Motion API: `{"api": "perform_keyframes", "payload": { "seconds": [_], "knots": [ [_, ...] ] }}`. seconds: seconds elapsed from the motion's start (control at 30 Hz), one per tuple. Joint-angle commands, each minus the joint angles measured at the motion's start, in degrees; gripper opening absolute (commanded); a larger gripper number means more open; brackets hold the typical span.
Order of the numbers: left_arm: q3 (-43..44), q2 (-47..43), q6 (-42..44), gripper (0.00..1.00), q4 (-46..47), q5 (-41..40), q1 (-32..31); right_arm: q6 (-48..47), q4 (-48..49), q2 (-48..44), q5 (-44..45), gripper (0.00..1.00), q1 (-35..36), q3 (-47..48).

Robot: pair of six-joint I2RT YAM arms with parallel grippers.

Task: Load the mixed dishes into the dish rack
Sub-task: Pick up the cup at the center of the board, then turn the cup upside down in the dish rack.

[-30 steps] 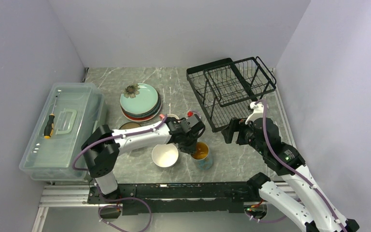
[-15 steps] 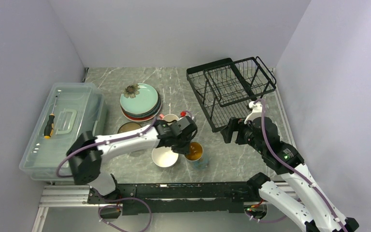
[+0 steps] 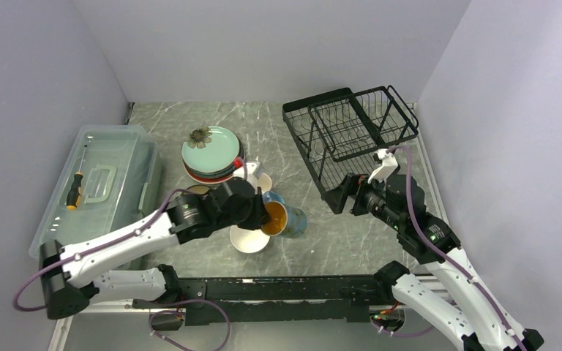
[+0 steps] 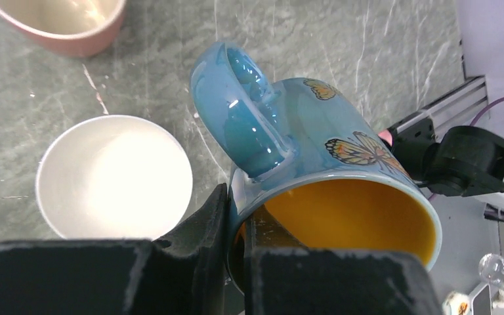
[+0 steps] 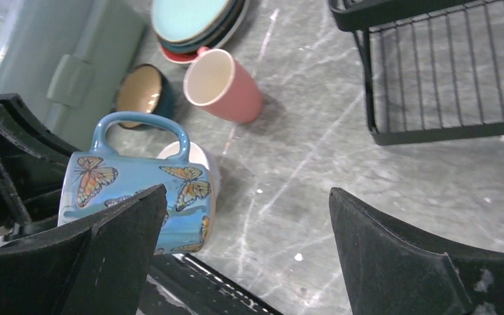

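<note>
The blue mug (image 3: 284, 219) with its orange inside hangs tilted on its side above the table, handle up. My left gripper (image 4: 237, 216) is shut on the mug's rim, one finger inside and one outside. Under it sits the white bowl (image 3: 249, 239), also seen in the left wrist view (image 4: 115, 177). A pink mug (image 5: 223, 85) lies beside the stack of plates (image 3: 212, 152), mint-green on top. The brown bowl (image 5: 141, 88) sits by the stack. My right gripper (image 5: 248, 197) is open and empty, facing the blue mug (image 5: 138, 190), just in front of the dish rack (image 3: 347, 131).
A clear plastic box (image 3: 91, 190) with a screwdriver (image 3: 73, 191) on its lid fills the left side. The rack's front edge (image 5: 433, 134) lies close to my right gripper. The black base rail (image 3: 278, 289) runs along the near table edge.
My left arm swung back to the left, lifting the blue mug off the table and tipping it onto its side. The right gripper opened slightly wider and shifted a little towards the rack.
</note>
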Motion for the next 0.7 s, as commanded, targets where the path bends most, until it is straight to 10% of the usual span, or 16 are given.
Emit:
{"api": "perform_keyframes", "payload": {
  "seconds": [0.0,0.67],
  "knots": [
    [-1.6,-8.7,0.2,0.0,8.2,-5.7,-0.2,5.0,9.4,-1.3,-6.1,0.99,0.2,-0.3],
    [-18.5,-32.5,8.9,0.0,29.8,-10.5,-0.2,31.5,41.3,-3.1,-20.9,1.0,0.2,-17.2]
  ]
}}
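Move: The left gripper already holds the blue cup by its rim, the cup's middle some 5 cm right and 3 cm below; the dish rack lies about 22 cm ahead, 23 right and 14 down. Under the left gripper, roughly 16 cm down, the white bowl sits 2 cm back and 4 left, the pink cup 10 ahead and 2 left. From the open right gripper the blue cup is about 12 cm left, 4 back and 7 below. Keep the left fingers pinched on the blue cup's rim and carry it some 6 cm left and a little up, above the white bowl, tipping the wrist up about 20 degrees. Bring the empty right gripper left after the cup about 7 cm, slightly up and back, rolling its left side up some 30 degrees with a slight counter-clockwise turn, fingers staying wide open without touching the cup. ##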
